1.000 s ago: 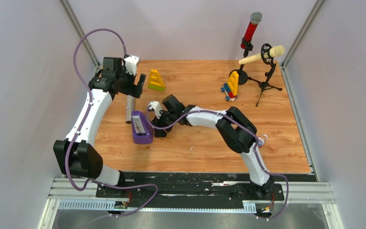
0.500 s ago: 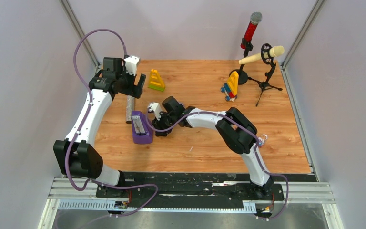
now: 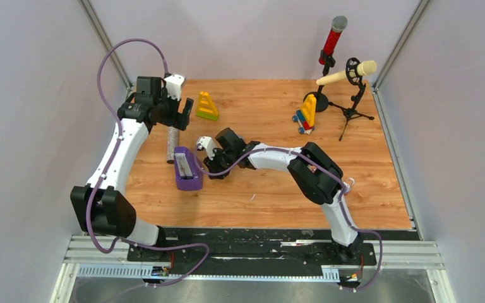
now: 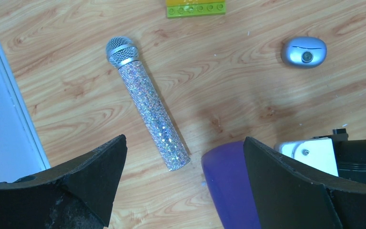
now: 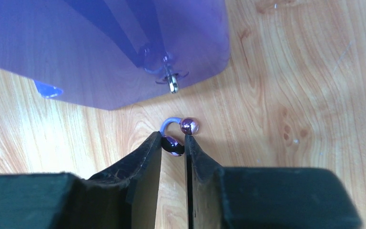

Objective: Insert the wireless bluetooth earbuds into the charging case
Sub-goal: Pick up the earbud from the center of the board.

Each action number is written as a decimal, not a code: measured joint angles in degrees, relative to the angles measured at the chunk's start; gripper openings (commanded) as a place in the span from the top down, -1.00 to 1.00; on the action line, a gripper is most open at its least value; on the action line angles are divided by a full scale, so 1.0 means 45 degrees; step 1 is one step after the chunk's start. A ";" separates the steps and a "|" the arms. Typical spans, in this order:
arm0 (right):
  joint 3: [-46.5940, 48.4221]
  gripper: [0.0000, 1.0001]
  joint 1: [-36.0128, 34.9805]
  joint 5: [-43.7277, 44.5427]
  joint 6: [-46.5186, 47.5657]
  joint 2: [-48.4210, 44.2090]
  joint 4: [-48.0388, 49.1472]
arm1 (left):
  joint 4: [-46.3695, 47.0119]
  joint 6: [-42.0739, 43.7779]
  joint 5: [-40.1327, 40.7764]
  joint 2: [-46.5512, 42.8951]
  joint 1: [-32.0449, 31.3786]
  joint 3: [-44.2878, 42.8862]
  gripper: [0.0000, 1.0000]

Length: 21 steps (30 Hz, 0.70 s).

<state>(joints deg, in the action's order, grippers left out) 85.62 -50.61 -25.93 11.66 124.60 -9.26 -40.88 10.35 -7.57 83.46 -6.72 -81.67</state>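
Observation:
The earbud [image 5: 173, 145] is a tiny dark purple bead joined by a curled grey-blue hook to a second shiny bead [image 5: 189, 126]. It lies on the wood just in front of the purple metronome. My right gripper [image 5: 173, 140] is shut on the dark bead, both fingertips touching it, low over the table beside the metronome [image 3: 188, 169]. Farther back, my left gripper [image 4: 183, 140] hangs open and holds nothing above the metronome's end [image 4: 228, 186]. In the top view the earbud is hidden under the right gripper [image 3: 209, 172].
A glittery silver microphone [image 4: 147, 105] lies left of the metronome. A grey pebble-shaped charging case [image 4: 303, 51] sits beyond it. A yellow-green block [image 3: 206, 106] stands at the back left. A red microphone [image 3: 331, 38], a cream microphone on a tripod [image 3: 347, 72] and a coloured toy [image 3: 305, 113] stand back right.
My right gripper's jaws have come together onto the earbud bead. The arm itself has barely shifted, and the left arm has not moved.

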 measured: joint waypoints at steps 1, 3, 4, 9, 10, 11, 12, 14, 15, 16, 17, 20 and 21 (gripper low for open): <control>-0.0083 0.60 0.0000 0.0068 0.0087 -0.0078 -0.0039 | 0.0000 -0.0005 -0.0019 -0.0010 0.0000 0.0000 -1.00; -0.0277 0.60 0.0000 0.0233 0.0301 -0.0301 -0.0228 | 0.0000 -0.0005 -0.0063 -0.0034 0.0000 0.0000 -1.00; -0.0389 0.60 0.0000 0.0316 0.0418 -0.0423 -0.0316 | 0.0000 -0.0005 -0.0083 -0.0044 0.0000 0.0000 -1.00; -0.1248 0.60 0.0092 0.0559 0.0986 -0.1433 -0.0816 | 0.0000 -0.0005 -0.0355 -0.0121 0.0000 0.0000 -1.00; -0.1486 0.60 0.0199 0.0554 0.1103 -0.1763 -0.0947 | 0.0000 -0.0005 -0.0442 -0.0121 0.0000 0.0000 -1.00; -0.1700 0.60 0.0272 0.0549 0.1200 -0.2089 -0.1078 | 0.0000 -0.0005 -0.0520 -0.0121 -0.0005 0.0000 -1.00; -0.1991 0.60 0.0398 0.0529 0.1331 -0.2516 -0.1161 | 0.0000 -0.0005 -0.0593 -0.0121 -0.0024 0.0000 -1.00; -0.2550 0.60 0.0792 0.0500 0.1588 -0.3366 -0.1379 | 0.0000 0.0000 -0.0627 -0.0117 -0.0141 -0.0019 -1.00; -0.2822 0.60 0.1015 0.0486 0.1724 -0.3755 -0.1447 | 0.0015 0.0005 -0.0559 -0.0097 -0.0257 -0.0039 -1.00; -0.3147 0.60 0.1287 0.0437 0.1880 -0.4206 -0.1549 | 0.0039 0.0024 -0.0427 -0.0068 -0.0452 -0.0073 -1.00; -0.3492 0.60 0.1617 0.0389 0.2079 -0.4687 -0.1729 | 0.0083 0.0053 -0.0267 0.0010 -0.0724 -0.0112 -1.00; -0.4376 0.59 0.2399 0.0282 0.2691 -0.5863 -0.2191 | 0.0243 0.0165 0.0306 0.0636 -0.1914 -0.0578 -1.00; -0.4648 0.59 0.2618 0.0257 0.2880 -0.6193 -0.2341 | 0.0282 0.0199 0.0457 0.0962 -0.2259 -0.0806 -1.00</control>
<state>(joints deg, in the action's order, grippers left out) 64.71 -38.83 -24.77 24.62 96.73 -19.79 -39.62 11.25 -5.52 87.79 -16.88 -85.30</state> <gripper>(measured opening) 0.225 0.998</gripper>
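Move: The earbud is already between the right fingers, at table height. The blue-purple case lies roughly 13 cm ahead of the right hand and 9 cm to its right, about level; the purple dispenser's middle is some 7 cm left and 2 cm ahead. From the high left hand, that case is about 3 cm ahead, 17 cm right and 20 cm below; the microphone lies 5 cm ahead, 7 cm left, equally low. The earbud, still pinched in the right fingers, is drawn away from the purple dispenser: about 15 cm to the right, slow at first, then quickly, rising some 6 cm as it crosses on the base side of the case. Late on, the open left hand sets off too, about 7 cm right towards the case, turning slightly clockwise and staying high. ##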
